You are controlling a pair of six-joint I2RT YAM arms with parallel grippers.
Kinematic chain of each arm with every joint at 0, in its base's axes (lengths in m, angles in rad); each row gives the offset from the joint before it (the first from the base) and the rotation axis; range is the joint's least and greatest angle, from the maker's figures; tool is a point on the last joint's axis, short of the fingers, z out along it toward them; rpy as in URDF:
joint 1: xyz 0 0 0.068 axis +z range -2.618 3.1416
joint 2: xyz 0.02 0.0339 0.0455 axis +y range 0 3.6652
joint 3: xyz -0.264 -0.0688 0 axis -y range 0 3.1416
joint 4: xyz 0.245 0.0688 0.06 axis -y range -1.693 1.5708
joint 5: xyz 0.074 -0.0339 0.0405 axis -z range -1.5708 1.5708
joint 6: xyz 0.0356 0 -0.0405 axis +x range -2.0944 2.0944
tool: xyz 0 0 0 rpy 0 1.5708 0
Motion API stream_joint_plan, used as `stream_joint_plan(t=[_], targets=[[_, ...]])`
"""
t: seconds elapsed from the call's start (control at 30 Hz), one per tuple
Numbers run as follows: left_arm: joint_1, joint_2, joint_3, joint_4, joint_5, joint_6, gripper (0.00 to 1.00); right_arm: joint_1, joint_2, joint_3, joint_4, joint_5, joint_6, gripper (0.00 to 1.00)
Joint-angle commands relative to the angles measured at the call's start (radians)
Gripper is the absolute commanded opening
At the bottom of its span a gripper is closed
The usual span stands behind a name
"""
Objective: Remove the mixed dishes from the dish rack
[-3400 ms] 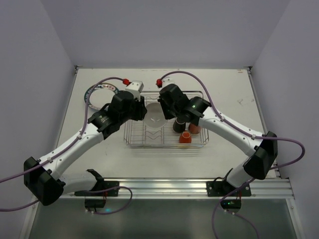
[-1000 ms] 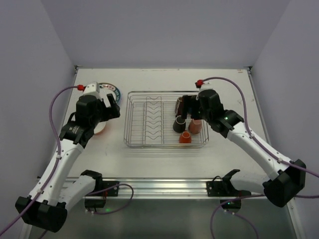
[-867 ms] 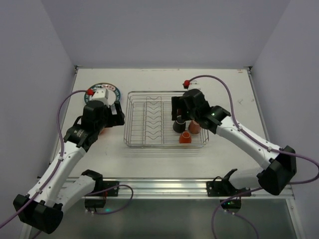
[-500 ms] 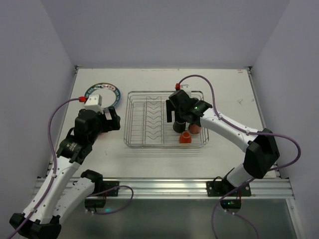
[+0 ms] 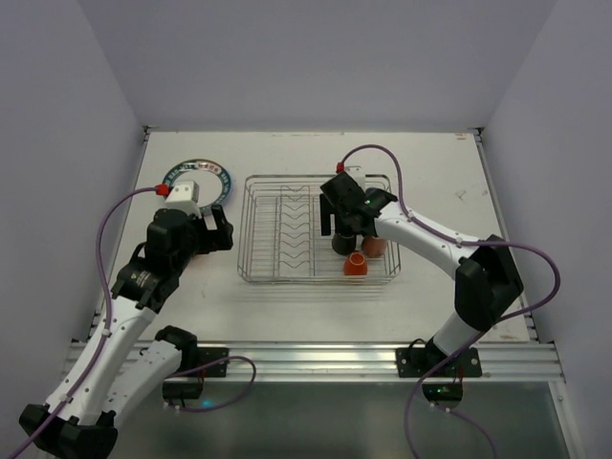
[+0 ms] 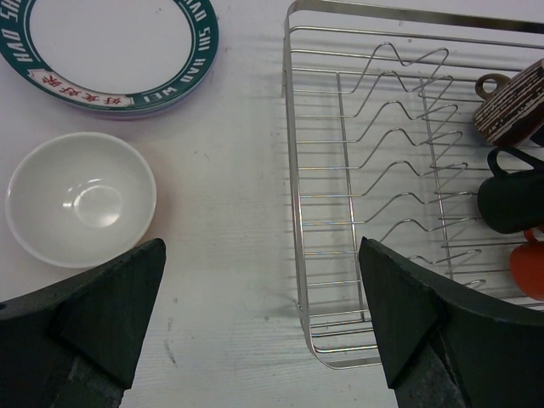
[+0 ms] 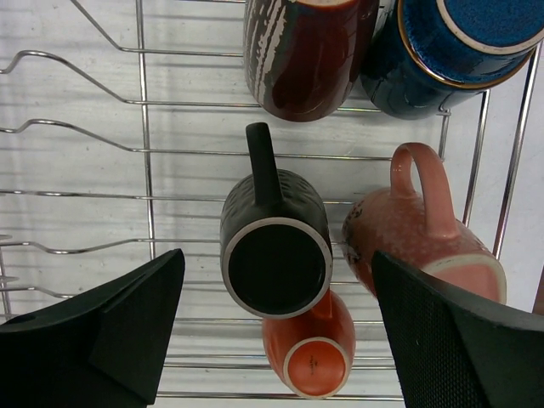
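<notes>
The silver wire dish rack (image 5: 277, 229) stands mid-table. Five mugs lie at its right end: black (image 7: 276, 246), orange (image 7: 310, 353), pink (image 7: 416, 234), maroon (image 7: 302, 55) and blue (image 7: 450, 51). My right gripper (image 7: 280, 327) hovers open above the black mug, one finger on each side, touching nothing. Left of the rack (image 6: 293, 170), a stack of plates (image 6: 110, 47) with a dark-rimmed white one on top lies on the table. A bowl (image 6: 81, 198), white inside, sits beside it. My left gripper (image 6: 259, 331) hangs open and empty over the table between bowl and rack.
The zigzag plate dividers (image 6: 391, 144) in the rack's left and middle parts hold nothing. Purple cables loop off both wrists. The table is walled at the left, back and right. In the top view the left arm (image 5: 172, 249) covers the bowl.
The right gripper has come down and settled over the black mug, its jaws narrowing slightly. The left gripper has moved left towards the plates and bowl and opened wide.
</notes>
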State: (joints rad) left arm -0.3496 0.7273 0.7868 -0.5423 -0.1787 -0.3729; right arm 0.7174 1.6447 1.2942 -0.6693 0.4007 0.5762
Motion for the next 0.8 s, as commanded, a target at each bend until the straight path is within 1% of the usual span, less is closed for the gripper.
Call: stream_joint_plan(t=[0.0,0.2,0.23,0.33,0.47,0.6,0.63,0.7,0.73,0.77], targets=[[-0.011,-0.002,-0.008,0.031,0.016,0.031,1.00,-0.012,0.009,0.022,0.007,-0.020,0.014,0.92],[-0.012,0.004,-0.008,0.035,0.021,0.032,1.00,-0.012,0.036,0.016,0.023,-0.037,0.010,0.86],[-0.012,0.004,-0.008,0.033,0.022,0.032,1.00,-0.012,0.040,0.016,0.028,-0.036,0.010,0.83],[-0.014,0.007,-0.008,0.035,0.024,0.032,1.00,-0.013,0.047,0.020,0.033,-0.040,0.005,0.77],[-0.014,0.008,-0.008,0.035,0.027,0.034,1.00,-0.013,0.066,0.024,0.033,-0.046,0.013,0.77],[-0.015,0.006,-0.008,0.035,0.028,0.034,1.00,-0.013,0.082,0.024,0.033,-0.043,0.013,0.72],[-0.015,0.006,-0.008,0.036,0.028,0.034,1.00,-0.013,0.086,0.024,0.033,-0.042,0.013,0.68],[-0.015,0.004,-0.008,0.036,0.028,0.035,1.00,-0.013,0.086,0.022,0.037,-0.040,0.011,0.64],[-0.015,0.004,-0.008,0.036,0.028,0.035,1.00,-0.013,0.086,0.022,0.037,-0.039,0.011,0.58],[-0.015,0.004,-0.008,0.036,0.028,0.035,1.00,-0.013,0.084,0.022,0.037,-0.039,0.010,0.55]])
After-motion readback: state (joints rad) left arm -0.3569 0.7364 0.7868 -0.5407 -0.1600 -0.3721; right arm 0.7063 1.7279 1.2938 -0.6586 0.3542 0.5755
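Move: The black mug stands upside down almost under the right hand, about 1 cm ahead, level sideways, its middle some 6 cm below. From that hand the pink mug is about 7 cm right and 1 cm ahead, the small orange mug 3 cm right and 5 cm back, the brown mug 9 cm ahead and 1 cm right, all at much the same depth. From the left hand the black mug lies some 26 cm right, 8 cm ahead and 15 cm lower. The right hand sinks about 3 cm, practically straight down over the black mug in the rack, its fingers tipping some 5 degrees further towards the table as they come down on either side of the mug's upturned base. While sinking, the fingers close from nearly wide open to a little over half, until both pads meet the mug's sides, the handle pointing forward, clear of them. ##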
